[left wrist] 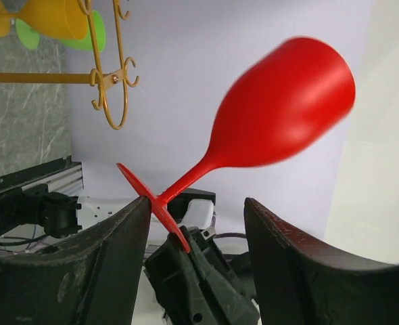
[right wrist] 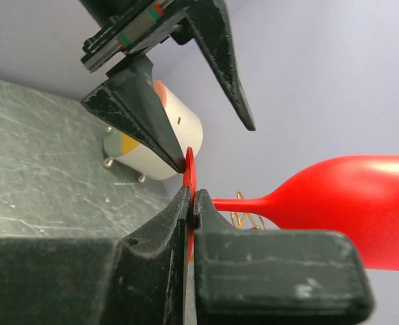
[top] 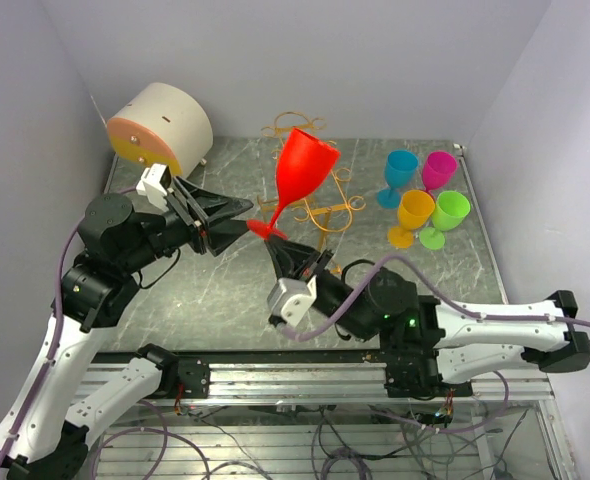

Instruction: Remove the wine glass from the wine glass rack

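A red wine glass (top: 303, 165) is held in the air, tilted, with its bowl up and toward the back. My right gripper (top: 273, 241) is shut on the edge of its flat foot (right wrist: 191, 166), seen pinched between the pads in the right wrist view (right wrist: 193, 194). My left gripper (top: 243, 217) is open and comes in from the left around the foot (left wrist: 152, 200). One of its fingertips (right wrist: 179, 159) is at the foot's rim and the other stands apart. The golden wine glass rack (top: 320, 207) stands just behind the glass, and its hooks (left wrist: 110, 84) hang bare.
Several coloured glasses stand at the back right: blue (top: 399, 172), magenta (top: 438, 168), orange (top: 415, 213) and green (top: 449, 212). A white cylinder with an orange and yellow face (top: 161, 128) sits at the back left. Walls close in the table on three sides.
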### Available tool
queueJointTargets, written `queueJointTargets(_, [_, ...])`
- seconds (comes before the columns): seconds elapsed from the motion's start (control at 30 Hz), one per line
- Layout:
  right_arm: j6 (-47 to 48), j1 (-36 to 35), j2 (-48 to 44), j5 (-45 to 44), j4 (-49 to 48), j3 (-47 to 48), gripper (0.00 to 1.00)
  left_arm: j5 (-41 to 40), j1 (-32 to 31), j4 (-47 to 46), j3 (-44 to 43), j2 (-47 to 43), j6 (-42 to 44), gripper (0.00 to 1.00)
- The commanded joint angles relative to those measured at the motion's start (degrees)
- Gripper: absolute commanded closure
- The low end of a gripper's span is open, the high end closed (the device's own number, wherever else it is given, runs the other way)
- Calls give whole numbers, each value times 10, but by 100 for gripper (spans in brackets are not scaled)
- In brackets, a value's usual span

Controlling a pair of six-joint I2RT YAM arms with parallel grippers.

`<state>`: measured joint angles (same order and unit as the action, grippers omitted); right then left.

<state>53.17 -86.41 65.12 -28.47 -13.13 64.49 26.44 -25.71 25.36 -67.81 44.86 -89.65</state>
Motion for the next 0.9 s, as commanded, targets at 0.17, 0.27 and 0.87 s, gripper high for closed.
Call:
queueJointTargets(0.17, [197, -48, 41, -59, -173, -42, 100, 35, -1, -20, 9, -10, -6, 37])
queueJointTargets(0.27, [223, -50, 46, -51, -191, -47, 100, 41, -1, -24, 11, -13, 0, 41])
queueJointTargets(0.87, [242, -74, 7, -58, -205, -95, 87, 52, -1, -86, 59, -25, 38, 93])
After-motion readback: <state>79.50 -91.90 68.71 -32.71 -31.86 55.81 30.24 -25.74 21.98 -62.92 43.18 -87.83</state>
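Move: The red wine glass, bowl up and leaning forward-right, is held at its foot by the right hand; the foot's middle lies about 2 cm back, 4 cm to the right and 1 cm below the open left hand. The rack stands some 14 cm ahead, 14 cm right and 20 cm below the left hand. From the right hand, the left fingertips are about 4 cm ahead, 5 cm left and 1 cm up; the standing yellow glass is roughly 24 cm ahead, 33 cm right and 37 cm below. The red wine glass is tipped back towards upright by some 20 degrees as the right hand, still pinching its foot, turns its fingers upward and eases about 2 cm back and 1 cm left. The left hand sinks nearly 2 cm and drifts slightly back while its fingers close from about two-thirds open to almost shut, pinching the near part of the foot's rim. ##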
